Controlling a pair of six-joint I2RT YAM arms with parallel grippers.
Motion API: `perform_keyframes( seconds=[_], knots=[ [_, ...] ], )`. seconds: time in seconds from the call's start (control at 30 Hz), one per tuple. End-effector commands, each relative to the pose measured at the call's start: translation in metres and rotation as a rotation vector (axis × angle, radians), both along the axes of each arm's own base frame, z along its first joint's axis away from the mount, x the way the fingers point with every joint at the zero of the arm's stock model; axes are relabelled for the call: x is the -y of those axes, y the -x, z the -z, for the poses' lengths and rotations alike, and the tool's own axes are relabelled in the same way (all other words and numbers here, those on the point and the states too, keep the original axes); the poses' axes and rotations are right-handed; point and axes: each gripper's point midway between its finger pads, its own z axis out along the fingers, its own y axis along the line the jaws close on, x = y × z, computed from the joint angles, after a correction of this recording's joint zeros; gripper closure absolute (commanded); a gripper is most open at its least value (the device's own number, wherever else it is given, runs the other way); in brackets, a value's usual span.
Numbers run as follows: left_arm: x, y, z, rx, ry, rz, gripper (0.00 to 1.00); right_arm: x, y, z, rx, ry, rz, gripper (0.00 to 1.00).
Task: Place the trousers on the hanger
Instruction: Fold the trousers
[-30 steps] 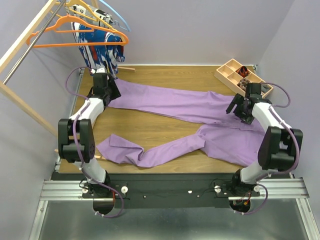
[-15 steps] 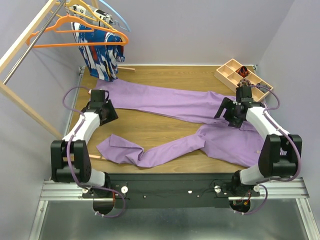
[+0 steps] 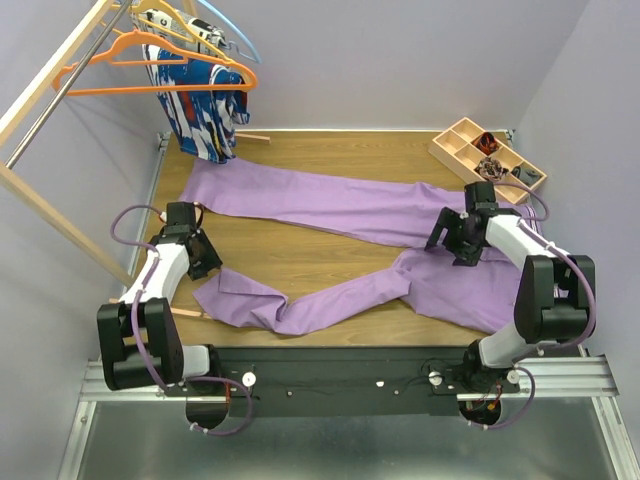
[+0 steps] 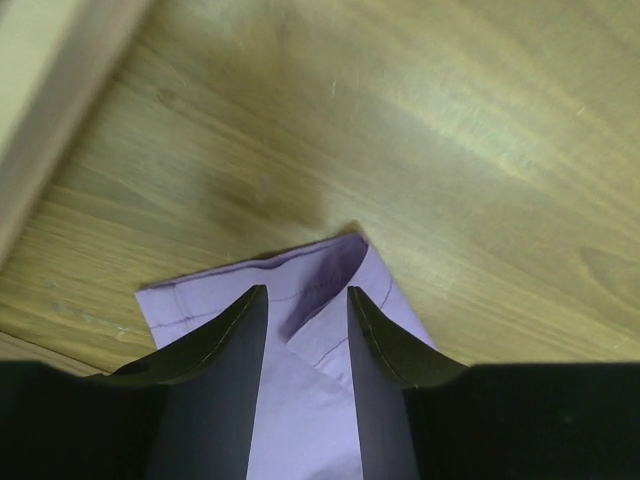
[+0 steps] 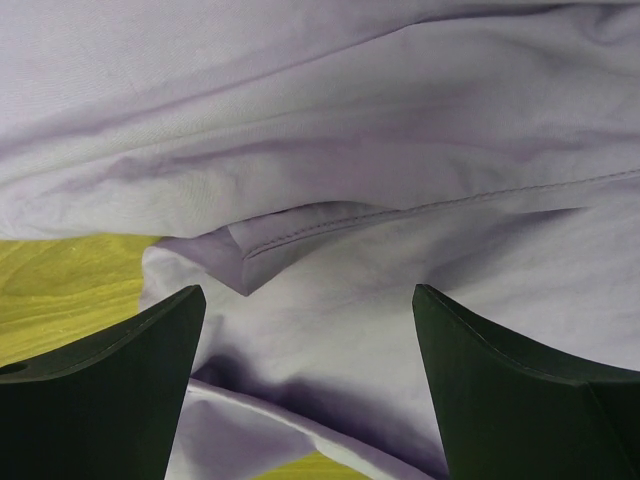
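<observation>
The lilac trousers point(image 3: 340, 205) lie spread flat over the wooden table, one leg toward the far left, the other folded toward the near left. The bright orange hanger point(image 3: 110, 91) hangs on the rack at the top left, away from both arms. My left gripper point(image 3: 203, 264) sits low at the near leg's hem; in the left wrist view its gripper point(image 4: 305, 292) is open, narrowly, straddling the folded hem corner point(image 4: 335, 262). My right gripper point(image 3: 447, 243) hovers over the crotch region, wide open in its wrist view point(image 5: 308, 290), with rumpled cloth and a seam point(image 5: 330, 225) beneath.
A blue, white and red patterned garment point(image 3: 200, 110) hangs from the wooden rack point(image 3: 40, 95), with a pale yellow hanger and a light blue hanger point(image 3: 240, 40) beside it. A wooden compartment tray point(image 3: 470, 140) sits at the far right corner. The table's left rim point(image 4: 45, 110) runs close to my left gripper.
My left arm drew back from the far leg's end to the near leg's hem, and its jaws narrowed. My right gripper shifted slightly left over the trousers, still wide open.
</observation>
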Motion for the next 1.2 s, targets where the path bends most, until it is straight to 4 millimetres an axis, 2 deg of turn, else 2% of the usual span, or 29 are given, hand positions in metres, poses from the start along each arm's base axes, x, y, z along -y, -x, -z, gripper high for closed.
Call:
perform_keyframes(
  seconds=[0.0, 0.07, 0.13, 0.27, 0.7, 0.83, 1.13, 1.17],
  knots=[
    [0.011, 0.019, 0.018, -0.082, 0.063, 0.017, 0.54, -0.006, 0.001, 0.006, 0.006, -0.023, -0.026, 0.07],
    [0.011, 0.021, 0.02, -0.094, 0.061, 0.014, 0.56, -0.006, 0.002, 0.006, 0.008, -0.024, -0.023, 0.07],
    [0.017, 0.033, 0.026, -0.136, 0.085, 0.023, 0.57, -0.005, 0.002, 0.006, 0.01, -0.024, -0.02, 0.07],
    [0.019, 0.032, 0.022, -0.12, 0.074, 0.023, 0.58, -0.006, 0.004, 0.01, 0.006, -0.027, -0.013, 0.07],
    [0.042, 0.036, 0.033, -0.176, 0.094, 0.128, 0.58, -0.009, 0.0, 0.012, 0.008, -0.038, -0.034, 0.07],
    [0.043, 0.037, 0.039, -0.211, 0.089, 0.131, 0.57, -0.008, -0.002, 0.01, 0.014, -0.036, -0.036, 0.07],
    [0.035, 0.034, 0.031, -0.194, 0.044, 0.09, 0.53, -0.008, -0.001, 0.011, 0.014, -0.035, -0.026, 0.07],
    [0.03, 0.035, 0.032, -0.204, 0.013, 0.078, 0.53, -0.008, -0.001, 0.012, 0.011, -0.035, -0.023, 0.07]
  ],
)
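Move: The folded end of the near trouser leg lies about 5 cm to the left hand's right, 4 cm back and 4 cm below. The far leg's end is some 19 cm ahead of this hand, about level sideways, and the rack's foot bar about 10 cm back and 4 cm left. From the right hand, the near leg's folded end lies roughly 50 cm left and 9 cm back. Left hand, half open, sinks 4 cm, easing back and then right over the near leg's folded end, fingers tilting steeper. ##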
